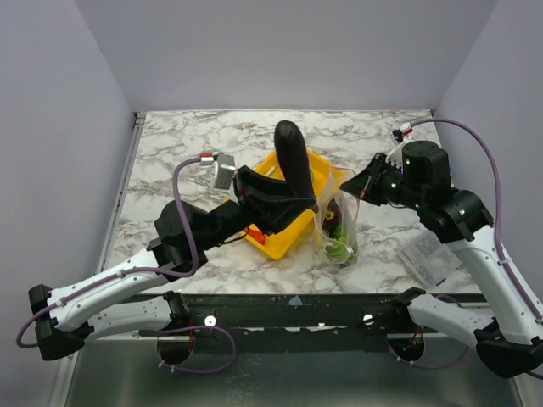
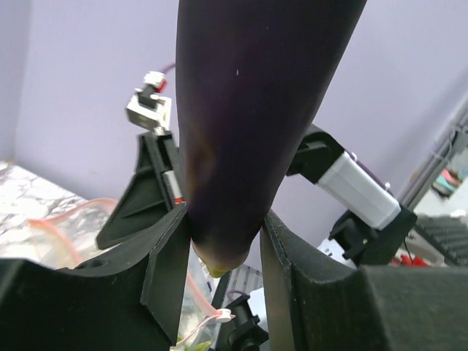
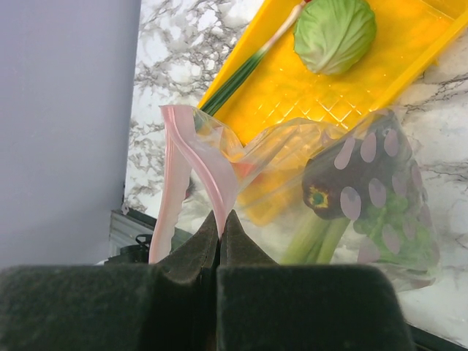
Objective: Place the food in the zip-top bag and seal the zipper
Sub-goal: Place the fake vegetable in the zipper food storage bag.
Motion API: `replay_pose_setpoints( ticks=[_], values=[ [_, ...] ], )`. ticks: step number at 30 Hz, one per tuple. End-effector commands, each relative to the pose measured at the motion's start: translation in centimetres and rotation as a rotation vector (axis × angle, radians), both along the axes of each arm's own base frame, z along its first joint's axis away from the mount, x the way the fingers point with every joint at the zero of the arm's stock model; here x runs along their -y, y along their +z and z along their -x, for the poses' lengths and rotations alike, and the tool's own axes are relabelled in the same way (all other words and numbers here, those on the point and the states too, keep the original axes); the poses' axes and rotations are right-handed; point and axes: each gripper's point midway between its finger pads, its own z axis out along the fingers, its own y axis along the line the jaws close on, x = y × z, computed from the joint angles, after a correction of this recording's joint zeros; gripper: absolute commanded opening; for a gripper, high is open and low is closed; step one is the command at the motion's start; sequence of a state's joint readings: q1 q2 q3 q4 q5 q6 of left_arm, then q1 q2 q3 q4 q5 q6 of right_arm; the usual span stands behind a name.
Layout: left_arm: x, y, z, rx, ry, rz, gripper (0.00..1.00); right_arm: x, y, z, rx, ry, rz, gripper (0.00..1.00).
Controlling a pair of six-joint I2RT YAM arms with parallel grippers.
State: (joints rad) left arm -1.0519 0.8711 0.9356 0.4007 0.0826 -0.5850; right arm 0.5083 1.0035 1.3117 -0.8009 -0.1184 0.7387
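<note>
My left gripper is shut on a long dark purple eggplant and holds it upright over the yellow tray, just left of the bag; the eggplant fills the left wrist view, its stem end between my fingers. The clear zip-top bag stands open beside the tray and holds an eggplant, green stalks and other vegetables. My right gripper is shut on the bag's pink zipper strip and holds the mouth up. A green cabbage and a green onion lie in the tray.
The yellow tray sits mid-table on the marble top, partly under my left arm. A smaller clear packet with textured contents lies at the right, under my right arm. Purple walls close in the table on three sides.
</note>
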Motion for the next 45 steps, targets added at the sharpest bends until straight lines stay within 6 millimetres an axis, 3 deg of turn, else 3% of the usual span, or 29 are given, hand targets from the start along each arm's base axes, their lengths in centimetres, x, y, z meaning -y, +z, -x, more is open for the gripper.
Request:
replay_pose_setpoints(
  ticks=[1, 9, 18, 29, 39, 42, 45],
  values=[
    [2.1, 2.0, 2.9, 0.231, -0.081, 0.033, 0.0, -0.6, 2.3, -0.4, 0.06, 0.005, -0.07, 0.01],
    [6.1, -1.0, 0.9, 0.211, -0.057, -0.035, 0.0, -1.1, 2.9, -0.1, 0.061, 0.014, -0.123, 0.01],
    [7.8, -4.0, -1.6, 0.104, 0.005, -0.057, 0.0, -0.9, 3.0, 0.0, 0.064, 0.012, -0.118, 0.01],
    [7.8, -7.3, -3.2, 0.03, 0.068, -0.084, 0.01, -0.8, 2.7, 0.2, 0.063, 0.01, -0.11, 0.01],
    [8.2, -9.8, -3.3, -0.06, 0.047, -0.093, 0.07, -0.7, 2.3, 0.1, 0.059, 0.009, -0.107, 0.01],
    [8.3, -10.3, -3.2, -0.079, 0.038, -0.087, 0.1, -0.8, 2.3, 0.1, 0.059, 0.01, -0.108, 0.01],
    [8.5, -10.8, -3.2, -0.103, 0.032, -0.103, 0.25, -0.7, 2.3, 0.2, 0.06, 0.01, -0.107, 0.01]
  ],
)
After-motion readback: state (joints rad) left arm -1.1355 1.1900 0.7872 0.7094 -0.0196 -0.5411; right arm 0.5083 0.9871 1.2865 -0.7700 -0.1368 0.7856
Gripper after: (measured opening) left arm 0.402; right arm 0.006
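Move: From the left hand, which already holds the long eggplant upright by its lower end, the bag mouth lies about 8 cm ahead, 7 cm to the right and 16 cm below. The bagged greens sit roughly 7 cm ahead, 10 cm to the right and some 34 cm down; the yellow tray's middle is about 23 cm ahead, 4 cm to the left and 40 cm below. From the right hand, the mouth is some 4 cm to the left and 2 cm ahead, about level. Keeping its pinch on the lower end of the upright eggplant, the left hand swings about 8 cm right towards the bag mouth while starting down, dips slightly back, then eases forward past its starting line and sinks on, some 11 cm lower in all, with the wrist tilting by only about 10 degrees. The right hand stays almost in place with its fingers shut on the rim of the bag, holding the mouth open for the eggplant. ##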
